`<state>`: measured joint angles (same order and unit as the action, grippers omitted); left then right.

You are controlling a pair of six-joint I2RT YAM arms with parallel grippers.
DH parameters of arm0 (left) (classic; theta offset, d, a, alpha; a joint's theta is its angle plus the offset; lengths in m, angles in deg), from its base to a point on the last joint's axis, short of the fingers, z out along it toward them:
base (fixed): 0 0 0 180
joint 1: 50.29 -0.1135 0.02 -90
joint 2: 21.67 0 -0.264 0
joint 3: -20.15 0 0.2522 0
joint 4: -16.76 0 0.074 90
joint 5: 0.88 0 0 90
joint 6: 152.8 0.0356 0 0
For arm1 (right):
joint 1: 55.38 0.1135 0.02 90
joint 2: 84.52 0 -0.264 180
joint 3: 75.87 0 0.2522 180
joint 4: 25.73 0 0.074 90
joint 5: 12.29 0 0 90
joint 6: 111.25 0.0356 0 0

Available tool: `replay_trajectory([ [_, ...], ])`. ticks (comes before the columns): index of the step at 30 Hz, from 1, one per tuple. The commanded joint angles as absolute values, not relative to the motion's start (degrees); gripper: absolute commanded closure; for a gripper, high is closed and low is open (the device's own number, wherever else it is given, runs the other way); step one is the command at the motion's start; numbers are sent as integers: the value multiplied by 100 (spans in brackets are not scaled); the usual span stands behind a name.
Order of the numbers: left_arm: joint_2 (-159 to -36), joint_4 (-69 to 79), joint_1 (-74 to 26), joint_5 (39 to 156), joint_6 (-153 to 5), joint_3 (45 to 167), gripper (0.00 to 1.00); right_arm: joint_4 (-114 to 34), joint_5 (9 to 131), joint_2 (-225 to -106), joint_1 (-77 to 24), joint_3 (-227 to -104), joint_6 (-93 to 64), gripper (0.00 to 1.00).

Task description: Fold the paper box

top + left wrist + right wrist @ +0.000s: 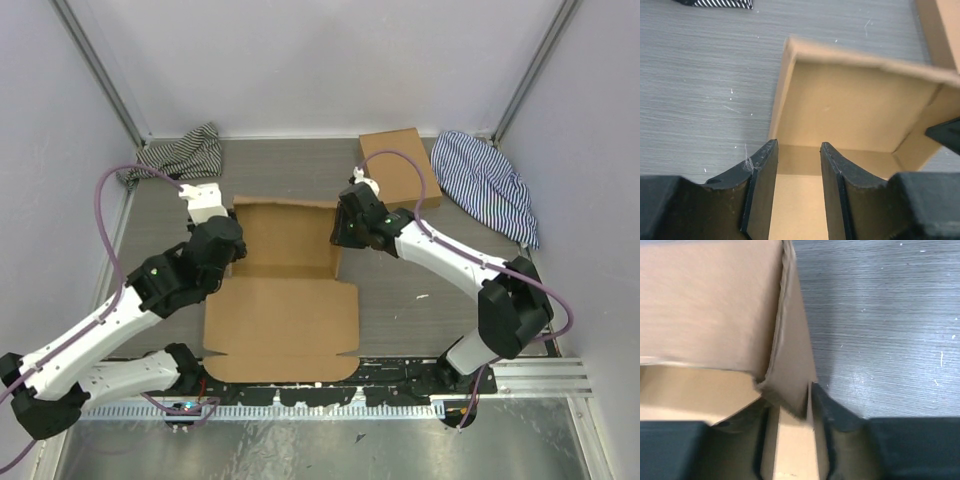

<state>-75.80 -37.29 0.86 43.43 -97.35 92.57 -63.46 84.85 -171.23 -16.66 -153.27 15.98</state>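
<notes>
The paper box [285, 240] is brown cardboard in the middle of the table, with its back and side walls raised and a wide flat flap [280, 320] lying towards me. My left gripper [228, 248] is at the box's left wall. In the left wrist view it [797, 150] is open, with the fingers [762, 170] over the box's floor beside the left wall [780, 90]. My right gripper [345, 232] is at the right wall. In the right wrist view it [792, 415] is partly open around a folded strip of that wall [790, 355].
A smaller brown cardboard box [400, 165] stands at the back right, close behind my right gripper. A dark striped cloth [185, 150] lies at the back left and a blue striped cloth [490, 185] at the back right. Enclosure walls stand on three sides.
</notes>
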Motion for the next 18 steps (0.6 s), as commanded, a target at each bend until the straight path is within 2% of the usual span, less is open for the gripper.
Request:
replay_trajectory([
  [1, -7401, -4058, 75, 4302, -9700, 9690, 54, -6701, 8083, -17198, -1694, -15864, 1902, 53],
  [3, -7292, -4046, 74, 4304, -9671, 9673, 53, -6752, 8103, -17144, -1697, -15929, 1800, 37],
  [5, -7192, -4082, 70, 4279, -9628, 9657, 52, -6875, 8223, -17107, -1696, -16096, 1593, 31],
  [12, -6922, -4585, 69, 4189, -9599, 9575, 51, -6827, 8560, -17484, -1706, -17242, -784, 31],
  [18, -6516, -4813, 73, 4206, -9654, 9425, 50, -6968, 8588, -18884, -1820, -18759, -1844, 35],
])
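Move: The raised paper box's right wall is still between the right fingers, its middle about 4 cm ahead of the hand. The middle of the box floor lies some 12 cm left of the hand, 3 cm ahead and 3 cm lower; the brown carton is about 18 cm ahead, 14 cm right and 10 cm lower. From the left hand, the right wall lies roughly 23 cm right, 7 cm ahead and 12 cm lower. Right fingers spread off the box's right wall, then rise about 9 cm and forward 7; left eases up-left. ##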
